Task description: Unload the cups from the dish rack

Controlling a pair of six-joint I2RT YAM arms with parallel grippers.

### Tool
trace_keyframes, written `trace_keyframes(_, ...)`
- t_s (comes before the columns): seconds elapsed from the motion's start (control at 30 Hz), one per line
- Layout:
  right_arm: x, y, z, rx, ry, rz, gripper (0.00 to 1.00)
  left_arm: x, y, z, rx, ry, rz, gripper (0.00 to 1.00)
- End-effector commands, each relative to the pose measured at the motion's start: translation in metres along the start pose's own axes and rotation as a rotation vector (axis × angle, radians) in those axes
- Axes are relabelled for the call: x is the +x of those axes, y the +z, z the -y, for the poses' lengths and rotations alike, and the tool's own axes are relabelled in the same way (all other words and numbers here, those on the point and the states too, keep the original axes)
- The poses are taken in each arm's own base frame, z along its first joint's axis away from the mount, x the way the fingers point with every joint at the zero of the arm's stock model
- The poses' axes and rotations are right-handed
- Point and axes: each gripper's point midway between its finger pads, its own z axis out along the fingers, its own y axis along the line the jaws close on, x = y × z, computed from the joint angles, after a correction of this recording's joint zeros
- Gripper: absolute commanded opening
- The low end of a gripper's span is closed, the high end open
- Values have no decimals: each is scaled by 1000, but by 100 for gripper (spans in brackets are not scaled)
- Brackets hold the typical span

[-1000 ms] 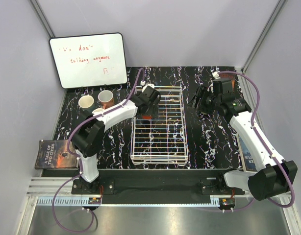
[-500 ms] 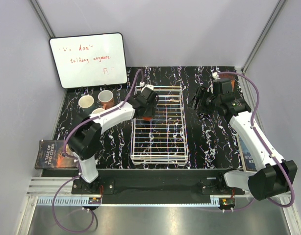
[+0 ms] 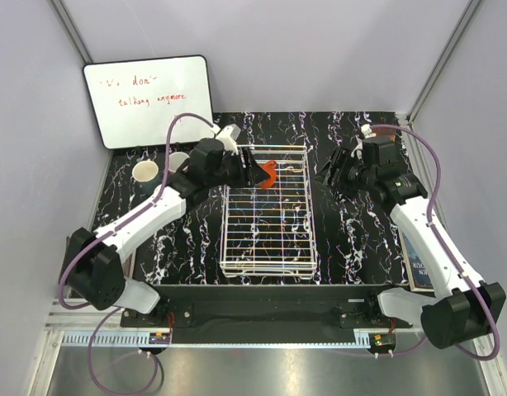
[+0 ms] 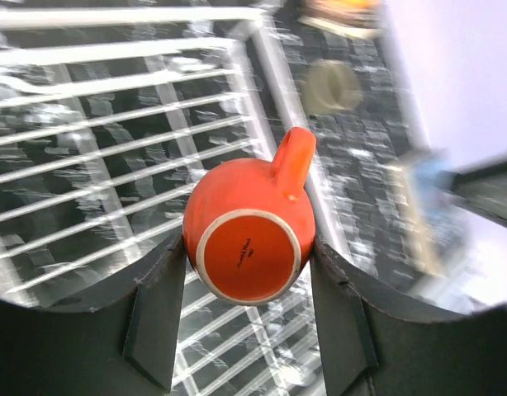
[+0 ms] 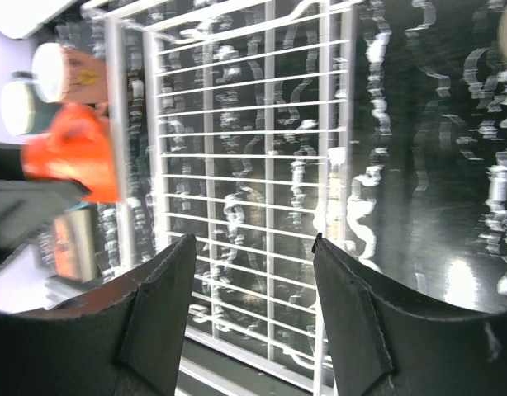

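Observation:
My left gripper [image 3: 255,173] is shut on a small red cup [image 3: 267,174], held in the air over the middle of the far part of the white wire dish rack [image 3: 266,247]. In the left wrist view the cup [image 4: 249,235] is held base toward the camera and handle pointing to the upper right, pinched between both fingers [image 4: 158,322]. Two cups [image 3: 144,172] with pale insides stand on the table left of the rack, one [image 3: 178,160] partly behind my left arm. My right gripper [image 3: 332,172] hangs open right of the rack, nothing between its fingertips [image 5: 253,243].
A whiteboard [image 3: 148,100] with red writing leans at the back left. A book [image 3: 419,266] lies at the table's right edge under my right arm. The right wrist view looks down on the rack [image 5: 237,124], with the red cup [image 5: 80,153] at its left.
The left gripper closed on the red cup and lifted it off the rack's wires. The left arm swung its elbow out to the left. The right arm barely moved.

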Motion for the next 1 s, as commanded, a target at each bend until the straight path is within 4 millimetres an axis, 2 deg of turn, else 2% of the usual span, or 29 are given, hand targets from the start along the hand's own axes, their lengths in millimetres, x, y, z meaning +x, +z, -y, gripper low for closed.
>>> trace_keyframes(0.0, -1, -17, -42, -226, 34, 25, 66, 4, -23, 69, 450, -99, -17, 0)
trace_keyframes(0.07, -2, -26, -63, -338, 39, 27, 66, 12, -36, 86, 606, -89, -24, 0)
trace_keyframes(0.1, 0, -28, -66, -364, 42, 22, 66, 15, -42, 91, 647, -141, -33, 0)
trace_keyframes(0.13, -4, -31, -75, -409, 35, 41, 66, 15, -52, 98, 733, -120, 7, 0)
trace_keyframes(0.23, 1, -47, -97, -556, 38, 19, 66, 15, -64, 105, 828, -159, 31, 0)
trace_keyframes(0.33, 4, -57, -108, -650, 64, 13, 66, 9, -74, 113, 900, -181, 63, 0)
trace_keyframes(0.47, 10, -66, -114, -716, 112, 4, 66, 4, -73, 116, 951, -246, 63, 0)
trace_keyframes(0.7, 8, -77, -124, -767, 83, 8, 65, -5, -64, 119, 948, -241, 79, 0)
trace_keyframes(0.97, 14, -76, -139, -807, 55, -43, 65, -3, -54, 126, 949, -238, 58, 0)
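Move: From the left gripper, which holds the orange-red cup, the open right gripper is about 16 cm to the right, 2 cm nearer the bases and roughly level. The dish rack's middle is some 17 cm below, 7 cm back and 3 cm right, and the terracotta mug stands about 21 cm left, 5 cm ahead, 17 cm below. From the right gripper, the cup is some 15 cm left, 2 cm ahead, level. Draw the left gripper back, up and to the right above the rack, about 11 cm in all, still holding the red cup. Roll its right side up some 45 degrees while swinging clockwise, to turn the cup's mouth towards the right gripper. Meanwhile raise the open right gripper and bring it left and somewhat back to meet the cup, tilting its fingers up to level. ##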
